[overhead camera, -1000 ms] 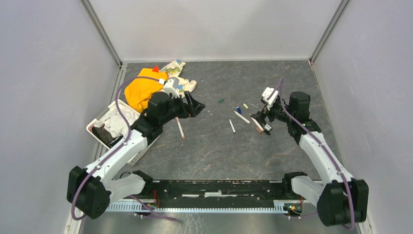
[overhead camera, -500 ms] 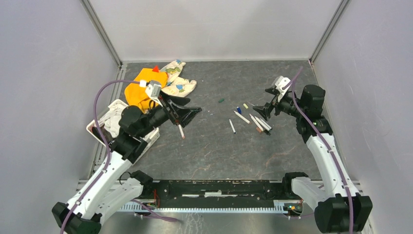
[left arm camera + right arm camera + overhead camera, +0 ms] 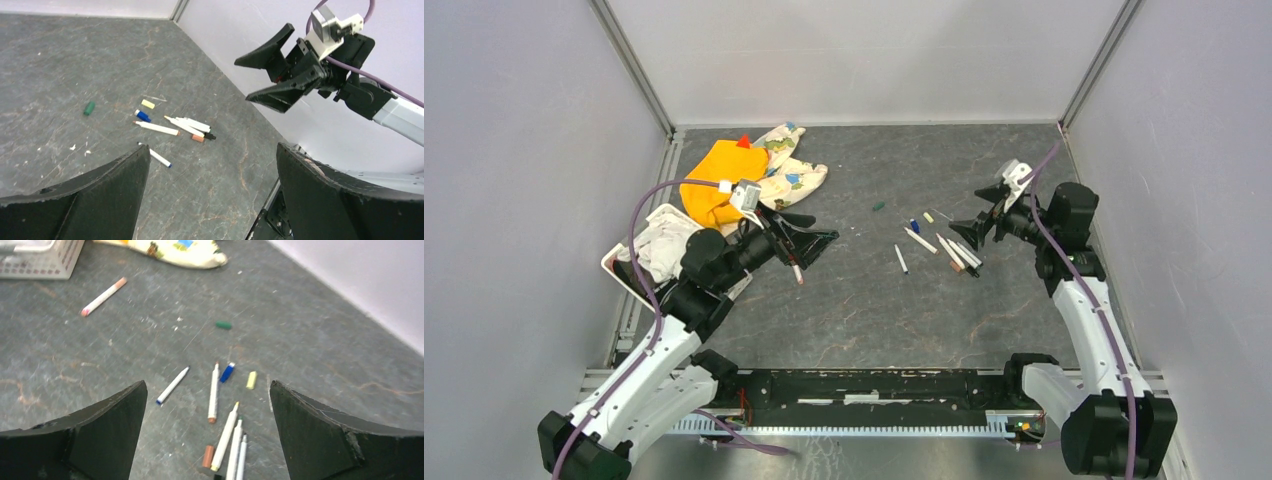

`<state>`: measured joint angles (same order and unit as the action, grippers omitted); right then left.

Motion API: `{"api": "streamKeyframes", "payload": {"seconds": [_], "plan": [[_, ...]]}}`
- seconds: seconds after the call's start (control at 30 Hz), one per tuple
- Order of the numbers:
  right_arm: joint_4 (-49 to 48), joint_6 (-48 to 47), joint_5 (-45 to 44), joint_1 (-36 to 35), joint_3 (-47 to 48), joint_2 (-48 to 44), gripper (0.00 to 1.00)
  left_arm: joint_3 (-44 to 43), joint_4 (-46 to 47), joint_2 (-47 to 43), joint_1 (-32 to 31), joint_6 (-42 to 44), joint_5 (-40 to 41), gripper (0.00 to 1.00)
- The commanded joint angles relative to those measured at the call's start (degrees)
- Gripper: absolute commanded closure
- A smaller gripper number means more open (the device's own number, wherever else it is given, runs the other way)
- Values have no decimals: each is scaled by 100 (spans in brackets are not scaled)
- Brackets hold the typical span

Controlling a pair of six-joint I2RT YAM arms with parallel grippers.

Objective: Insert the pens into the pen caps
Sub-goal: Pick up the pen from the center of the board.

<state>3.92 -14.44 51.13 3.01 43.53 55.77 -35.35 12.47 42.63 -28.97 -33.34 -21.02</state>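
Several white pens lie on the dark table: a close bunch [image 3: 957,252] [image 3: 232,440], two singles [image 3: 919,240] [image 3: 901,259], and one more pen [image 3: 796,268] [image 3: 103,296] near the left arm. The pen caps lie behind them: dark green [image 3: 878,206] [image 3: 89,108], blue [image 3: 914,224] [image 3: 227,372], cream [image 3: 929,216] [image 3: 251,380]. A brown cap [image 3: 208,456] rests by the bunch. My left gripper [image 3: 819,228] [image 3: 212,150] hangs open above the lone pen. My right gripper [image 3: 969,208] [image 3: 207,385] is open and raised just right of the bunch. Both are empty.
An orange cloth [image 3: 714,185] and a patterned cloth [image 3: 789,170] lie at the back left. A white basket [image 3: 629,262] holding a pale cloth sits at the left edge, partly under the left arm. Grey walls close in three sides.
The right gripper has lifted off the pen bunch and drawn back to the right. The left arm has pulled back and raised its gripper, jaws opening slightly wider. The pens stay put.
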Motion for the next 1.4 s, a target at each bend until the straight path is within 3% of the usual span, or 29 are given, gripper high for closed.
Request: {"api": "streamKeyframes", "payload": {"seconds": [0.0, 0.07, 0.17, 0.33, 0.6, 1.07, 1.37], "plan": [[-754, -519, 854, -7, -725, 130, 2, 249, 92, -26, 11, -202, 276, 0], [-785, -794, 680, -115, -875, 257, 2, 334, 162, -36, 13, -208, 347, 0], [10, -1546, -117, -582, -582, 684, 2, 479, 362, -57, 14, -233, 441, 0], [708, -1988, -1077, -1245, 81, 1568, 12, 590, 666, 97, 14, -247, 453, 0], [1739, -1923, -1651, -1604, 1776, 3317, 34, 435, 502, 174, 14, -211, 205, 1], [1561, -1497, -2954, -2159, 1971, 4336, 39, 672, 689, 210, 14, 72, 535, 1], [1439, -1380, -3052, -2157, 1905, 4442, 40, 640, 880, 508, 13, -8, 455, 1]]}}
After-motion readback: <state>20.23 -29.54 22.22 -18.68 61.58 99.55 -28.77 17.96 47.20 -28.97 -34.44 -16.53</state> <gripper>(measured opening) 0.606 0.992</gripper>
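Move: From the right gripper, the orange-tipped pen at the centre of the board lies about 7 cm ahead, 8 cm to the left and some 24 cm below. At table height too, the blue cap is roughly 4 cm beyond that pen and 1 cm left of it; the short blue-ended pen is 5 cm nearer and 5 cm left of it. The three-pen pile is 3 cm ahead and 2 cm right of the gripper. From the left gripper the orange-tipped pen is some 14 cm ahead, 23 cm right, 30 cm below. Bring the right gripper down about 20 cm to just above the orange-tipped pen, swinging left first, then forward, then sinking again. On the way tip the fingers some 40 degrees to point steeply down, and narrow them from wide open to a bit over half, astride the pen without closing on it. Let the open left gripper sink about 5 cm. ##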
